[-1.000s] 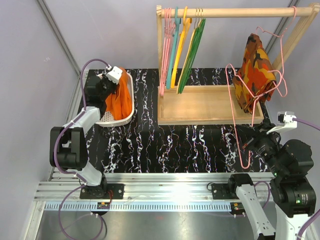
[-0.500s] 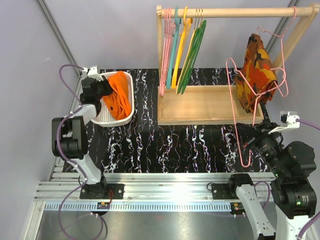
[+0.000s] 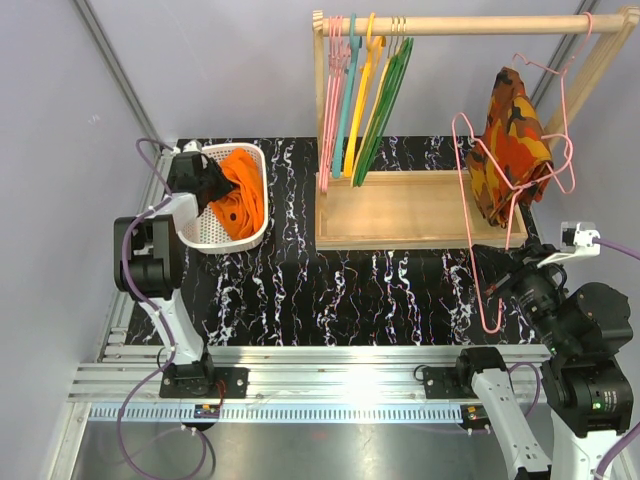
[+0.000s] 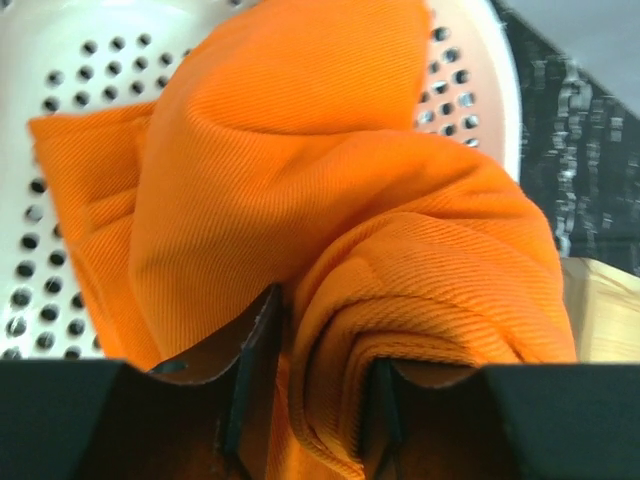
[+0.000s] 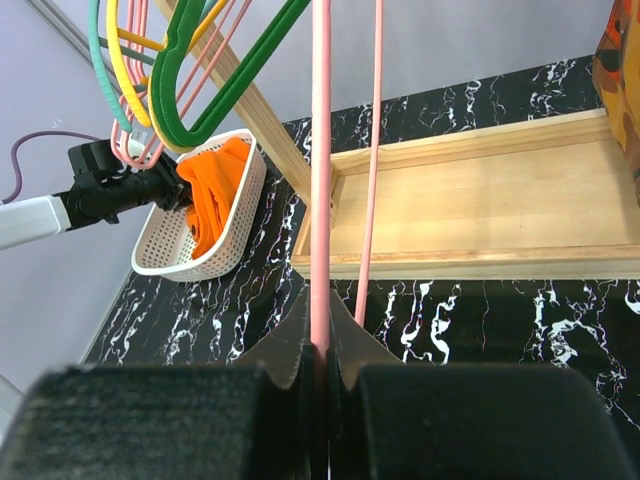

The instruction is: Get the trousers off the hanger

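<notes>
The orange trousers (image 3: 240, 195) lie bunched in the white perforated basket (image 3: 215, 236) at the table's back left. My left gripper (image 3: 208, 188) reaches into the basket from its left rim. In the left wrist view its jaws (image 4: 315, 340) stand slightly apart, with a fold of the trousers (image 4: 300, 180) loose between them. My right gripper (image 5: 320, 350) is shut on the thin pink wire hanger (image 5: 320, 200), which it holds upright over the table's right side (image 3: 484, 310). The hanger is bare.
A wooden rack with a top rail (image 3: 450, 25) and tray base (image 3: 400, 215) stands at the back centre. Pink, teal, yellow and green hangers (image 3: 365, 100) hang at its left end. A camouflage garment (image 3: 512, 150) on another pink hanger hangs at its right end.
My left gripper has swung down into the basket with the trousers, and its jaws have parted. The right gripper has lifted the hanger a little.
</notes>
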`<state>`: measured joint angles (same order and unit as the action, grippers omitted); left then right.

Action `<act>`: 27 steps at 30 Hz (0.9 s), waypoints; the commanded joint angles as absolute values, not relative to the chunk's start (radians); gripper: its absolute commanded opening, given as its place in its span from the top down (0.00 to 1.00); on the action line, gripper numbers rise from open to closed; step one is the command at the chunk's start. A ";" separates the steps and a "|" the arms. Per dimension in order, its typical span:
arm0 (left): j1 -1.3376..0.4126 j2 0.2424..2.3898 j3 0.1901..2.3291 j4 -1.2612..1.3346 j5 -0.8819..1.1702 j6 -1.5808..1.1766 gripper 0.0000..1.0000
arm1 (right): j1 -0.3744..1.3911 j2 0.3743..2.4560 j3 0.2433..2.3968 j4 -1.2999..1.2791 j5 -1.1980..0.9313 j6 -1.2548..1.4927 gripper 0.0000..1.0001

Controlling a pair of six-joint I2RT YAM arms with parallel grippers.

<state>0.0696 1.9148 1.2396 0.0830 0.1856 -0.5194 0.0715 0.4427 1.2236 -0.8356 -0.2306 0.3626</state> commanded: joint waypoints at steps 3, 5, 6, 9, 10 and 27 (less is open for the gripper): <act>0.058 1.985 1.305 -0.291 0.003 -0.523 0.66 | 0.078 0.477 1.232 -0.753 -0.259 0.339 1.00; 0.055 1.974 1.287 -0.305 -0.043 -0.529 0.62 | 0.078 0.539 1.274 -0.765 -0.243 0.313 1.00; 0.055 1.959 1.276 -0.302 -0.044 -0.535 0.56 | 0.078 0.566 1.290 -0.779 -0.235 0.280 1.00; 0.055 1.899 1.224 -0.269 -0.028 -0.548 0.49 | 0.078 0.664 1.357 -0.796 -0.186 0.229 1.00; 0.055 1.879 1.215 -0.252 -0.026 -0.558 0.44 | 0.078 0.704 1.383 -0.798 -0.170 0.221 1.00; 0.066 1.500 1.215 -0.238 0.187 -0.557 0.23 | 0.078 0.998 1.572 -0.680 -0.173 0.193 1.00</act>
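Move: The orange trousers are bunched in the white basket around the left fingertips, their middle some 4 cm below, 2 cm back and 2 cm right; the basket's middle is about 5 cm below, 2 cm back and 2 cm left. From the right hand, the free stretch of rod lies roughly 32 cm ahead, 4 cm left and 12 cm higher, with green hangers about 25 cm ahead and 15 cm left, level, and camouflage trousers 24 cm ahead, 9 cm right, slightly lower. The left fingers, already partly open, spread wide and come free of the orange trousers; that hand first dips a little into the basket, then rises to about 9 cm above its start while drawing back some 6 cm. The right hand keeps its pinch on the empty pink hanger and carries it about 13 cm forward towards the rod, tipping its fingers slightly down. ##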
